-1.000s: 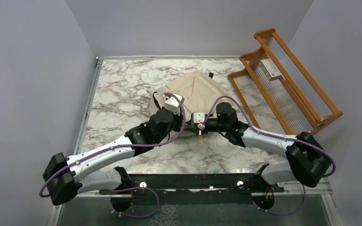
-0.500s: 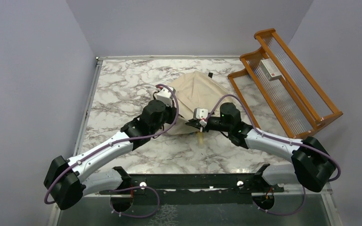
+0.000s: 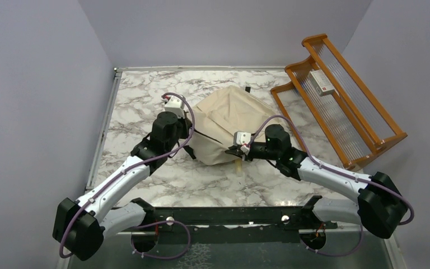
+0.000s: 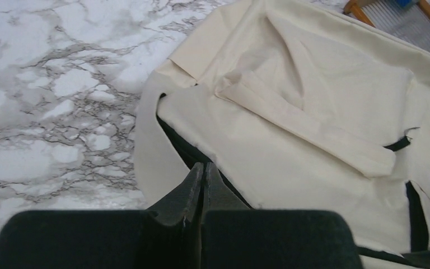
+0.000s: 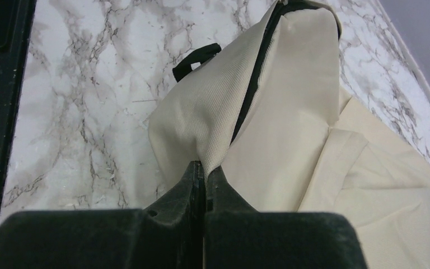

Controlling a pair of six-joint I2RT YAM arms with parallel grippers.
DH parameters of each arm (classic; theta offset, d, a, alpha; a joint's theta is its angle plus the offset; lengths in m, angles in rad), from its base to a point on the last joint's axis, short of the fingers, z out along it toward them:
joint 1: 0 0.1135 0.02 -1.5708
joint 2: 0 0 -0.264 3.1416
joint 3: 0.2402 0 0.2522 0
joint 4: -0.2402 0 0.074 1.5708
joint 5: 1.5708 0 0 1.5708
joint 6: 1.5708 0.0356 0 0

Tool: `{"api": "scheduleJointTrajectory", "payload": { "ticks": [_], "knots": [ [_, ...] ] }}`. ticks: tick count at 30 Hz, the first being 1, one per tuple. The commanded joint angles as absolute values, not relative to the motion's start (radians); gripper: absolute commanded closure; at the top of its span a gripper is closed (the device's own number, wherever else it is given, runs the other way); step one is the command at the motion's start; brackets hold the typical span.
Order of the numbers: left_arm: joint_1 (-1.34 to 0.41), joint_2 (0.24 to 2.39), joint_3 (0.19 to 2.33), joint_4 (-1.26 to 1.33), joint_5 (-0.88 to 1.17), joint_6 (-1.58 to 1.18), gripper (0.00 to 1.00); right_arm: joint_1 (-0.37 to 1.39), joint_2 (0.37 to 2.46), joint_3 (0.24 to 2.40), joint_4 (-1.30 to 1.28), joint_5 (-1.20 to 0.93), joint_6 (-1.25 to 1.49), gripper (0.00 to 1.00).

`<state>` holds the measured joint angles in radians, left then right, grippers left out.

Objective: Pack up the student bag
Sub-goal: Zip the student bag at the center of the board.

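Note:
The student bag (image 3: 229,115), beige fabric with black zippers, sits bunched up in the middle of the marble table. My left gripper (image 3: 192,129) is at the bag's left edge. In the left wrist view it (image 4: 202,165) is shut, tips pressed on the black zipper line of the bag (image 4: 313,140). My right gripper (image 3: 230,151) is at the bag's near edge. The right wrist view shows it (image 5: 205,163) shut on a raised fold of the bag (image 5: 291,129) beside a black zipper. A black strap loop (image 5: 196,59) sticks out on the far side.
A wooden rack (image 3: 341,106) stands at the right of the table with a white box (image 3: 322,82) on it. A small tan thing (image 3: 238,164) lies on the marble just below my right gripper. Walls close in on the left, back and right.
My left arm has swung left and away, its gripper now at the bag's left edge. My right gripper has closed on the fabric fold. The bag's near part is pulled straighter between the grippers.

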<state>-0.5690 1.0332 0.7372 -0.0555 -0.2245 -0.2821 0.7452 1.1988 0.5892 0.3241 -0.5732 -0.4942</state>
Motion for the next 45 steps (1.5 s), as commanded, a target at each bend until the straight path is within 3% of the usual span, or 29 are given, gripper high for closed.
{"api": "scheduleJointTrajectory", "payload": {
  "ticks": [1,12,17,22,33,45],
  "knots": [
    [-0.501,1.052,0.743,-0.042,-0.269,-0.245,1.0,0.752,1.142,0.617,0.196,-0.584,-0.525,0.99],
    [-0.352,1.194,0.808,-0.003,-0.208,-0.207,1.0,0.752,1.146,0.785,-0.274,-0.609,-0.62,0.98],
    [-0.347,1.194,0.808,0.035,-0.035,-0.171,1.0,0.752,1.081,0.809,-0.215,-0.651,-0.521,0.68],
    [-0.347,1.149,0.754,0.077,0.121,-0.169,1.0,0.752,1.066,0.836,-0.05,-0.618,-0.238,0.51],
    [-0.347,1.13,0.74,0.087,0.144,-0.186,1.0,0.778,1.402,1.083,-0.008,-0.508,0.196,0.44],
    [-0.347,1.134,0.753,0.063,0.15,-0.202,1.0,0.868,1.69,1.23,0.109,-0.352,0.239,0.44]
  ]
}}
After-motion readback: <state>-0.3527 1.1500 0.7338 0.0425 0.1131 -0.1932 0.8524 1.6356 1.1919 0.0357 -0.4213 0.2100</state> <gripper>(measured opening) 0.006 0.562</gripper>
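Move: The zip strip, at the stretch close to the left hand, lies about 6 cm ahead and 9 cm left of the right hand, which is pinching the bag's lifted near edge, and roughly level with it. The black strap lies 14 cm left of the right hand, 1 cm back and 8 cm below. From the left hand, shut at the zip, the zip's far end is some 6 cm ahead, 2 cm left and 4 cm down; the same strap is about 9 cm back, straight behind and 12 cm below. The bag's near edge, still pinched, eases back and right with the right hand for about 2 cm before its fingers open to half; that hand rises, swings left and forward over the bag and sinks beside the left hand, rolling some 40 degrees, far side down, open fingers astride the zip strip. The left hand, still closed at the zip, moves left, forward and down about 7 cm towards the zip's far end, returns some 4 cm rightward, turning clockwise, then holds. ##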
